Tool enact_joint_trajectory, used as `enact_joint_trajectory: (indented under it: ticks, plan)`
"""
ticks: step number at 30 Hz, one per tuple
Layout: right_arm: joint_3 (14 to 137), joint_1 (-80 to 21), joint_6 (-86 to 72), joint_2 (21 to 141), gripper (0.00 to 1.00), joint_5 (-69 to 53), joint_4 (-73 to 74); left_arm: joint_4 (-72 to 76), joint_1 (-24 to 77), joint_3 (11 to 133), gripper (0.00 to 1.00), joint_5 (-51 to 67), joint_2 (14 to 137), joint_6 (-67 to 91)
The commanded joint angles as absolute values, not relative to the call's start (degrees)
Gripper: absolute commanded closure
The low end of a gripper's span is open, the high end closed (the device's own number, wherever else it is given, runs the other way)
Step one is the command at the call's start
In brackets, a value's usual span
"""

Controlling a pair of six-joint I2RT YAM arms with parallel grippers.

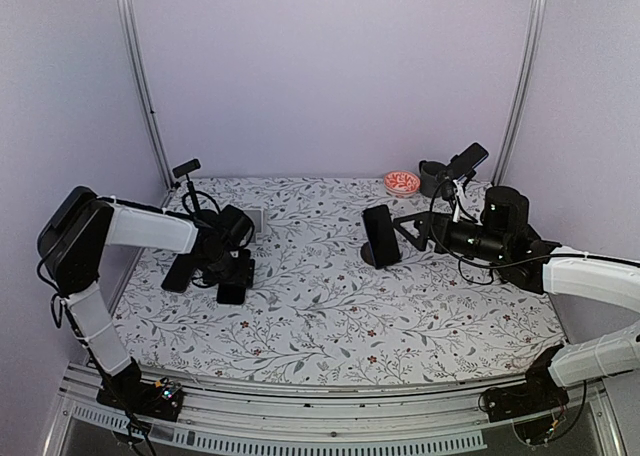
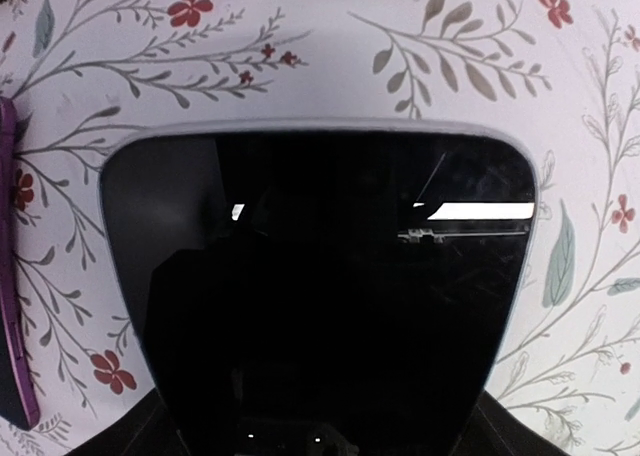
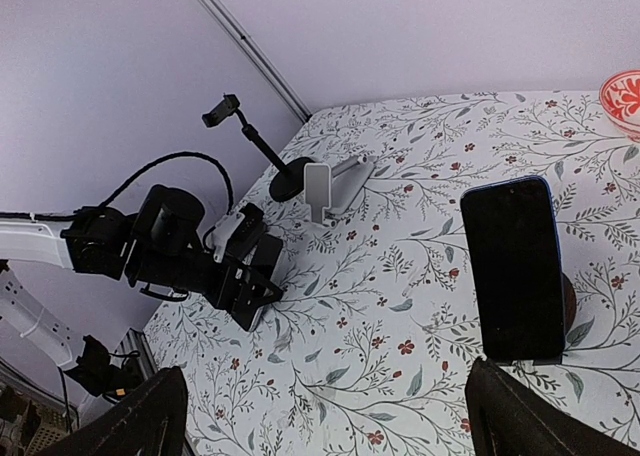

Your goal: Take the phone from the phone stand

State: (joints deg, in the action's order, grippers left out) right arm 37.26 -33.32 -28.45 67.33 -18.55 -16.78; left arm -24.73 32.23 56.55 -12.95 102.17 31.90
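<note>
A black-screened phone (image 2: 320, 296) with a pale rim fills the left wrist view, lying low over the floral table between the fingers of my left gripper (image 2: 325, 438), which is shut on its sides. From above, that gripper (image 1: 232, 276) sits at the left of the table. The white phone stand (image 1: 255, 219) behind it is empty, as the right wrist view of the stand (image 3: 325, 191) confirms. A second, blue-edged phone (image 3: 515, 271) stands upright mid-table (image 1: 380, 236). My right gripper (image 1: 402, 232) hovers open just right of it, holding nothing.
A purple phone (image 2: 12, 276) lies flat on the table left of the held one (image 1: 180, 273). A black clamp stand (image 1: 190, 171) rises at the back left. A red bowl (image 1: 402, 183) and a dark holder (image 1: 432, 178) sit at the back right.
</note>
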Motion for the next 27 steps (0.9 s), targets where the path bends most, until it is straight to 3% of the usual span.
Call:
enact_joint_trajectory:
  ticks: [1, 14, 27]
  plan:
    - [36.9, -33.1, -27.9, 67.6, 0.01, -18.3, -17.9, -22.8, 32.7, 57.1, 0.37, -15.0, 105.2, 32.7]
    - [37.7, -33.1, -27.5, 69.3, 0.01, -17.9, -17.8, -23.7, 32.8, 57.3, 0.04, -15.7, 105.9, 33.1]
    - [39.3, -30.0, -26.6, 74.9, 0.01, -20.8, -17.5, -22.0, 33.0, 57.3, 0.01, -14.2, 97.3, 29.6]
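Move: The phone in the left fingers is to lie right by that hand, its spot about 2 cm ahead and 2 cm below. The other phone on the table is some 14 cm left and 3 cm ahead of that hand, the white stand 17 cm ahead and 1 cm right. The phone still on its stand sits roughly 13 cm ahead, 4 cm left and 13 cm below the right hand; the red-and-white bowl is about 35 cm ahead, 6 cm right, 21 cm below. The phone, still held with its far end tilted up, is released at table height: the left hand creeps about 1.5 cm forward, opens its fingers from partly to fully wide, then starts to lift. The phone on the stand is approached by the open right hand, which sinks some 3.5 cm and edges forward late on, touching nothing. ##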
